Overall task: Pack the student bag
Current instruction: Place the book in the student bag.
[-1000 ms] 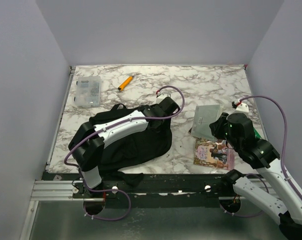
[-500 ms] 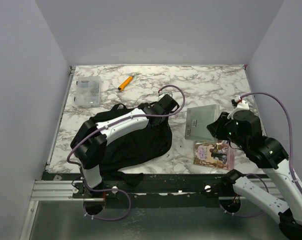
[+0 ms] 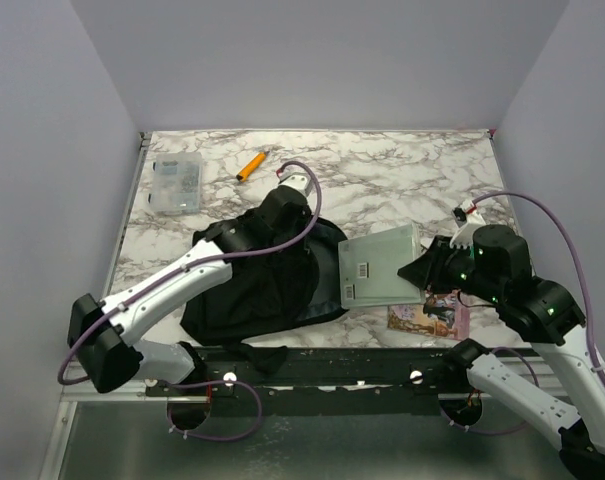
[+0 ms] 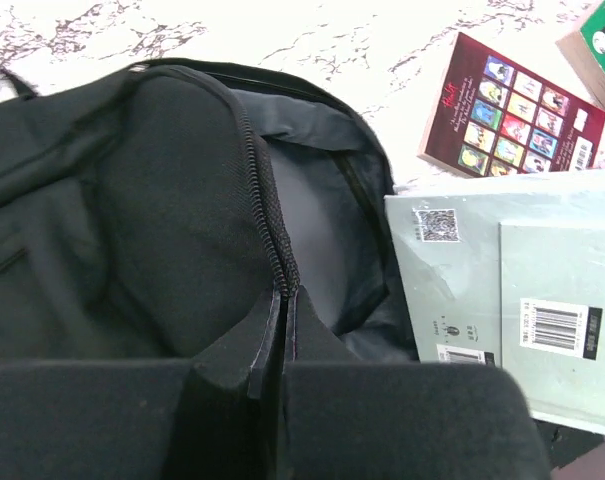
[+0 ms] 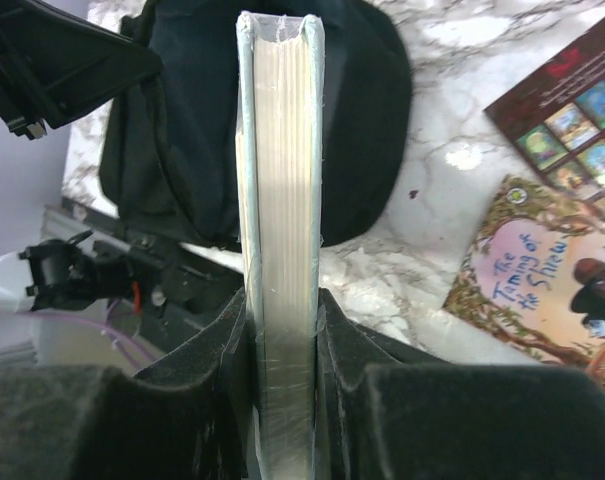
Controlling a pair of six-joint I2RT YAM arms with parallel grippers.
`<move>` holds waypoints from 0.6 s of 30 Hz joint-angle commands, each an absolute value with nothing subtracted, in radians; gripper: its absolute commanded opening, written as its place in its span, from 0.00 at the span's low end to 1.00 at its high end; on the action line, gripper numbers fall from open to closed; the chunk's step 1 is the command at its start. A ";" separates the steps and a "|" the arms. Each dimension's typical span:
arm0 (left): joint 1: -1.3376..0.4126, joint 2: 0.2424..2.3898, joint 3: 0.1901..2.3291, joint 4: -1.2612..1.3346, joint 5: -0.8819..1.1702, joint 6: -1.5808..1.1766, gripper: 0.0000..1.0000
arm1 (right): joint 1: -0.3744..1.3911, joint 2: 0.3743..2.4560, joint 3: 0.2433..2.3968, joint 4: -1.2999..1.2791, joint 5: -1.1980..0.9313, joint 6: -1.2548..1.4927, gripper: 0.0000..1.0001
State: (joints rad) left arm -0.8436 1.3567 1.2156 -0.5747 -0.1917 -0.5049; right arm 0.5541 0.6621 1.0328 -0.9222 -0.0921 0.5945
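The student bag (image 3: pixel 252 290) lies black and soft at the table's front left, its mouth facing right. My left gripper (image 3: pixel 300 232) is shut on the zipper edge (image 4: pixel 272 240) of the bag's upper flap and holds it up, so the grey lining (image 4: pixel 322 230) shows. My right gripper (image 3: pixel 422 270) is shut on a pale green book (image 3: pixel 382 265), held flat with its left end at the bag's mouth. In the right wrist view the book's page edge (image 5: pixel 280 150) stands between my fingers (image 5: pixel 337 340), with the bag (image 5: pixel 182 130) behind it.
A book titled "The Taming of the Shrew" (image 3: pixel 427 312) lies under the right arm, beside a dark red book (image 4: pixel 512 105) and a green book's corner (image 4: pixel 602 40). An orange marker (image 3: pixel 250 165) and a clear plastic box (image 3: pixel 176 183) sit at the back left.
My left gripper has shut on the bag's zipper edge and pulled the flap up and left. My right arm has carried the green book leftward to the bag's mouth.
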 commanded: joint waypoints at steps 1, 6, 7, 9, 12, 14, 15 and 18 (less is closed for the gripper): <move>-0.841 1.223 1.149 -0.492 -0.149 -0.435 0.00 | 0.555 0.645 1.089 -0.809 -0.250 0.669 0.00; -0.838 1.080 1.066 -0.452 -0.186 -0.380 0.00 | 0.555 0.676 1.100 -0.801 -0.358 0.709 0.00; -0.835 1.053 1.053 -0.444 -0.187 -0.368 0.00 | 0.554 0.682 1.093 -0.794 -0.383 0.720 0.01; -0.832 1.016 1.035 -0.435 -0.190 -0.346 0.00 | 0.555 0.691 1.071 -0.770 -0.427 0.748 0.01; -0.826 0.980 1.022 -0.432 -0.193 -0.312 0.00 | 0.555 0.692 1.016 -0.714 -0.485 0.802 0.00; -0.823 0.963 1.022 -0.433 -0.194 -0.294 0.00 | 0.554 0.683 0.971 -0.656 -0.519 0.838 0.01; -0.821 0.951 1.023 -0.432 -0.189 -0.290 0.00 | 0.554 0.678 0.951 -0.634 -0.527 0.856 0.00; -0.819 0.932 1.028 -0.431 -0.158 -0.262 0.00 | 0.553 0.665 0.903 -0.565 -0.536 0.899 0.00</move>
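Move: Some 17 cm to the left of the right hand, 5 cm farther out and 14 cm lower is the student bag's open mouth. That hand grips the pale green book, whose middle is about 8 cm to its left. Below the hand lie the red picture book, 8 cm ahead and 6 cm right, and the Shrew book, 4 cm back and 7 cm right. From the left hand, shut on the zipped flap edge, the mouth is roughly 5 cm right, level fore and aft, and 7 cm down. Carrying the green book left towards the bag's mouth, the right hand travels about 5 cm with some drift back and almost no change of height, keeping its pinch while it rolls its left side up, tips its fingers down and swings counter-clockwise. Meanwhile the left hand, still pinching the zipped edge, draws the flap some 5 cm left and 5 cm up, slightly back, its fingers tipping upward. ##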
